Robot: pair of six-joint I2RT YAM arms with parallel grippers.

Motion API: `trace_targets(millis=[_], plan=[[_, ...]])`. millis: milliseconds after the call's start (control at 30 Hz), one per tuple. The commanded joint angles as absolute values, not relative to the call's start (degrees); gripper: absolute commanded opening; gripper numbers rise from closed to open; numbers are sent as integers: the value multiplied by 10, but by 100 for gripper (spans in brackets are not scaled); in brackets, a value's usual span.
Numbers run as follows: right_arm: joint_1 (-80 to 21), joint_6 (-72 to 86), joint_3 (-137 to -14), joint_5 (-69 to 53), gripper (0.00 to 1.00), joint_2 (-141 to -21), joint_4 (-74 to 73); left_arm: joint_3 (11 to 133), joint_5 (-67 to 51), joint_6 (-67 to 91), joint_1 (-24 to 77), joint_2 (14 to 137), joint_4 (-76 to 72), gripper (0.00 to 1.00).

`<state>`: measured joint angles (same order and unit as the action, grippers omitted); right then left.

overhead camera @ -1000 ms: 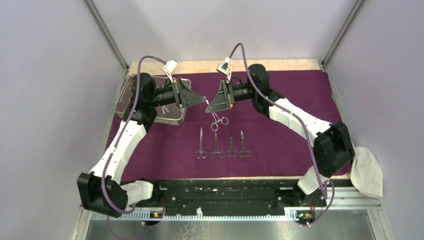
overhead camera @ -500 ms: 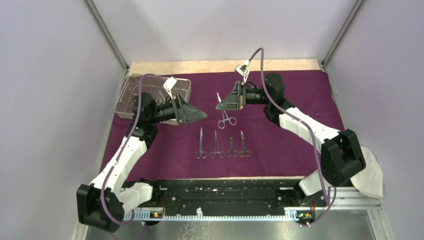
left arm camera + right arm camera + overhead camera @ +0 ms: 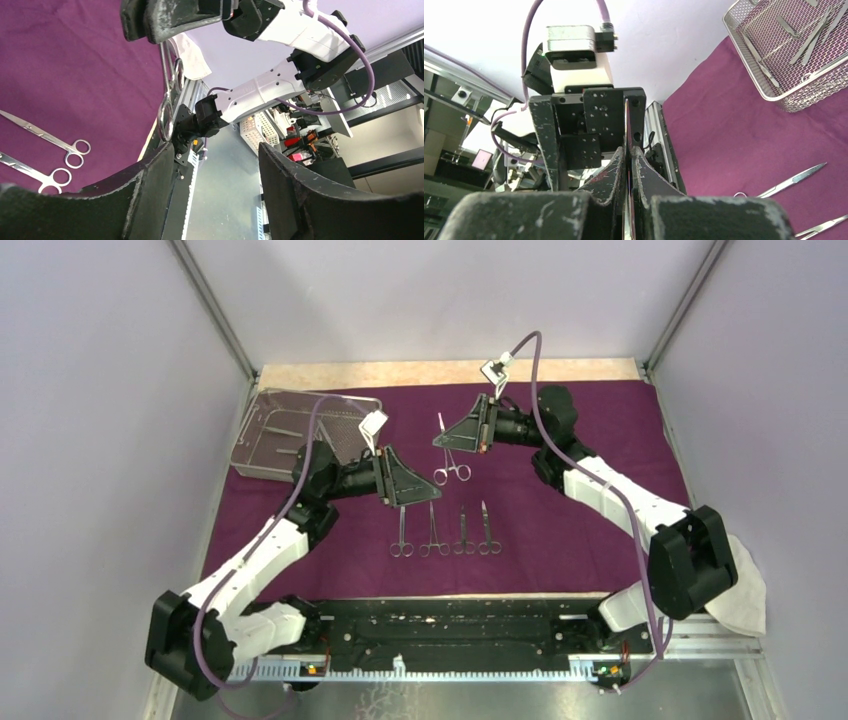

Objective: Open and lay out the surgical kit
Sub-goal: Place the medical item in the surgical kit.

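The dark purple wrap [image 3: 580,530] lies spread over the table. On it, at the back left, stands the wire-mesh tray [image 3: 252,445], which holds several steel instruments [image 3: 796,37]. A row of several scissor-like instruments [image 3: 445,532] lies near the middle front. My right gripper [image 3: 440,443] is shut on a ring-handled forceps [image 3: 449,462] that hangs above the wrap. Its fingers [image 3: 646,172] pinch the thin steel edge-on. My left gripper [image 3: 425,495] hovers open and holds nothing just left of the forceps [image 3: 167,95], above the row's left end.
A white cloth [image 3: 735,585] lies crumpled off the wrap at the right front. The black base rail [image 3: 450,625] runs along the near edge. Purple cables loop above both wrists. Two scissors [image 3: 50,140] of the row lie below my left gripper.
My left gripper opened, let go of the forceps and swung forward-right toward the row. The right gripper shut on the forceps and carried it a little up and back.
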<state>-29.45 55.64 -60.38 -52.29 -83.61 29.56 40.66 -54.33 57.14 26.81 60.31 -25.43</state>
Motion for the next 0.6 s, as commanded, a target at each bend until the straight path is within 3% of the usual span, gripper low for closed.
trace_targets(millis=[0, 367, 567], plan=[[-300, 541, -619, -506, 0, -807, 317, 414, -529, 564, 280, 626, -292, 63], [-304, 534, -622, -498, 0, -796, 295, 436, -503, 558, 283, 656, -287, 44], [-304, 530, -621, -497, 0, -793, 286, 439, -486, 581, 283, 669, -330, 42]])
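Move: Just ahead of the left hand, about 4 cm forward, 2 cm to its right and 2 cm lower, are the finger rings of the medical item in the right hand's grip. From the right hand those rings lie some 5 cm back, 2 cm to its right and about level. Laid out roughly 29 cm below the left hand and 2 cm forward are the second scissors, 2 cm to its left, and the third scissors, 4 cm to its right. Sinking about 2 cm at first, then easing forward about 2.5 cm and slightly to the right, the left hand brings its fingers up to the rings of the medical item, narrowing them from wide to a bit under half open without shutting. The right hand keeps its pinch on the item, fingers shut, nearly still. Whether the left fingers touch the rings can't be seen. ##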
